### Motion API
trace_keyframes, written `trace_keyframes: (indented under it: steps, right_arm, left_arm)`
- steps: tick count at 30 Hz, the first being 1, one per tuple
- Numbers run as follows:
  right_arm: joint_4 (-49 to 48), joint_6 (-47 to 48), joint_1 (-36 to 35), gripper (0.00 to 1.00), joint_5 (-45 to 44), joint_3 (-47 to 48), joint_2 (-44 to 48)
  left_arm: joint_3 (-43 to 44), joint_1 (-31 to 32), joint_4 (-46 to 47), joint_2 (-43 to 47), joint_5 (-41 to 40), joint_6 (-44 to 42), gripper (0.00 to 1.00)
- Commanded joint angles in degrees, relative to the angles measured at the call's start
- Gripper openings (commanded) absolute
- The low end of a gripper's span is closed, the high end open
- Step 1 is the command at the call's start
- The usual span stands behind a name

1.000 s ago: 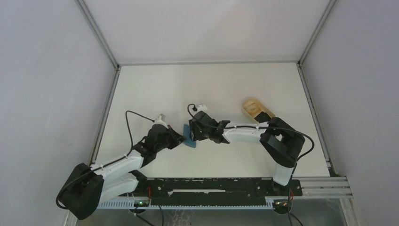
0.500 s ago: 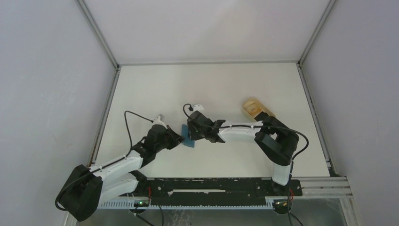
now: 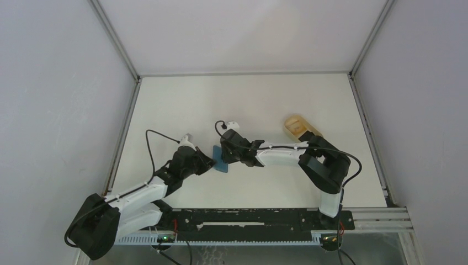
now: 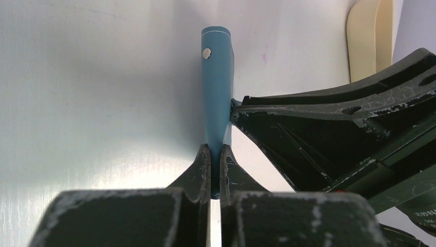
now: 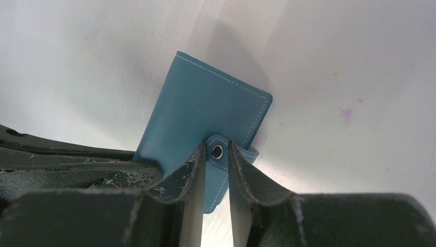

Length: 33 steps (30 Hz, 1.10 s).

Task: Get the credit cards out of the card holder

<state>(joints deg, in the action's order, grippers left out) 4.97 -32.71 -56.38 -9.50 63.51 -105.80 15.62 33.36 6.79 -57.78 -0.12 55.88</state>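
Note:
The teal card holder point(image 3: 219, 160) is folded shut and stands on edge on the table between the two arms. My left gripper point(image 4: 215, 154) is shut on its near edge, where the holder point(image 4: 217, 87) shows edge-on with its snap stud upward. My right gripper point(image 5: 216, 149) is at the holder point(image 5: 205, 113) from the other side. Its jaws stand narrowly apart on either side of the snap tab point(image 5: 217, 152), close against it. In the top view the left gripper point(image 3: 208, 163) and right gripper point(image 3: 225, 155) meet at the holder. No credit cards show; they are hidden.
A tan rounded object point(image 3: 298, 127) lies on the table behind the right arm and shows as cream point(image 4: 367, 36) in the left wrist view. The white table point(image 3: 243, 99) is walled by a metal frame at the left, the right and the back.
The right gripper has shifted slightly left onto the holder and its jaws have narrowed around the snap tab. The left gripper and the holder have stayed put.

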Motion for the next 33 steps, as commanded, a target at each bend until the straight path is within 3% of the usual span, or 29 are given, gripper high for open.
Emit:
trace_keyframes:
  steps: [1,21,28,33]
  right_arm:
    - [0.27,1.43,3.23,0.28,-5.13,1.2,-0.26]
    - [1.7,3.69,7.75,0.29,-7.58,-2.51,1.79]
    - [-3.96,8.28,2.94,0.57,-3.82,-4.6,6.9]
    - [-7.08,9.95,-0.71,0.61,-2.9,-4.55,7.72]
  left_arm:
    - [2.69,0.25,-1.51,1.82,0.39,-2.09,0.0]
    - [3.9,0.31,-6.44,5.0,-4.0,-2.97,0.0]
    - [3.89,0.27,-6.43,4.78,-4.71,-2.92,0.0]
    - [3.91,0.3,-6.43,4.44,-5.0,-2.88,0.0]
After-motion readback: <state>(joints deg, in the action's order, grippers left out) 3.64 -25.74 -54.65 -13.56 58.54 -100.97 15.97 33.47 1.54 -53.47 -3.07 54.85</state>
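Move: The right fingertips already pinch the snap strap of the blue card holder, so the strap lies right at that hand, with the middle of the holder about 2 cm to its left and some 1 cm back. The left gripper still holds the holder by its near left part: from it the strap is about 5 cm right and 2 cm ahead, while the holder's middle lies 3 cm right and 2 cm ahead, at about the same height. Keep the left gripper shut on the holder, letting it shift about 1 cm left, and pull the strap with the right hand, slowly forward at first, then fast to the right and forward, some 7 cm right, 5 cm forward and slightly down. Once clear of the strap, open the right fingers and swing back left and rearward towards the holder, rising over 2 cm. ##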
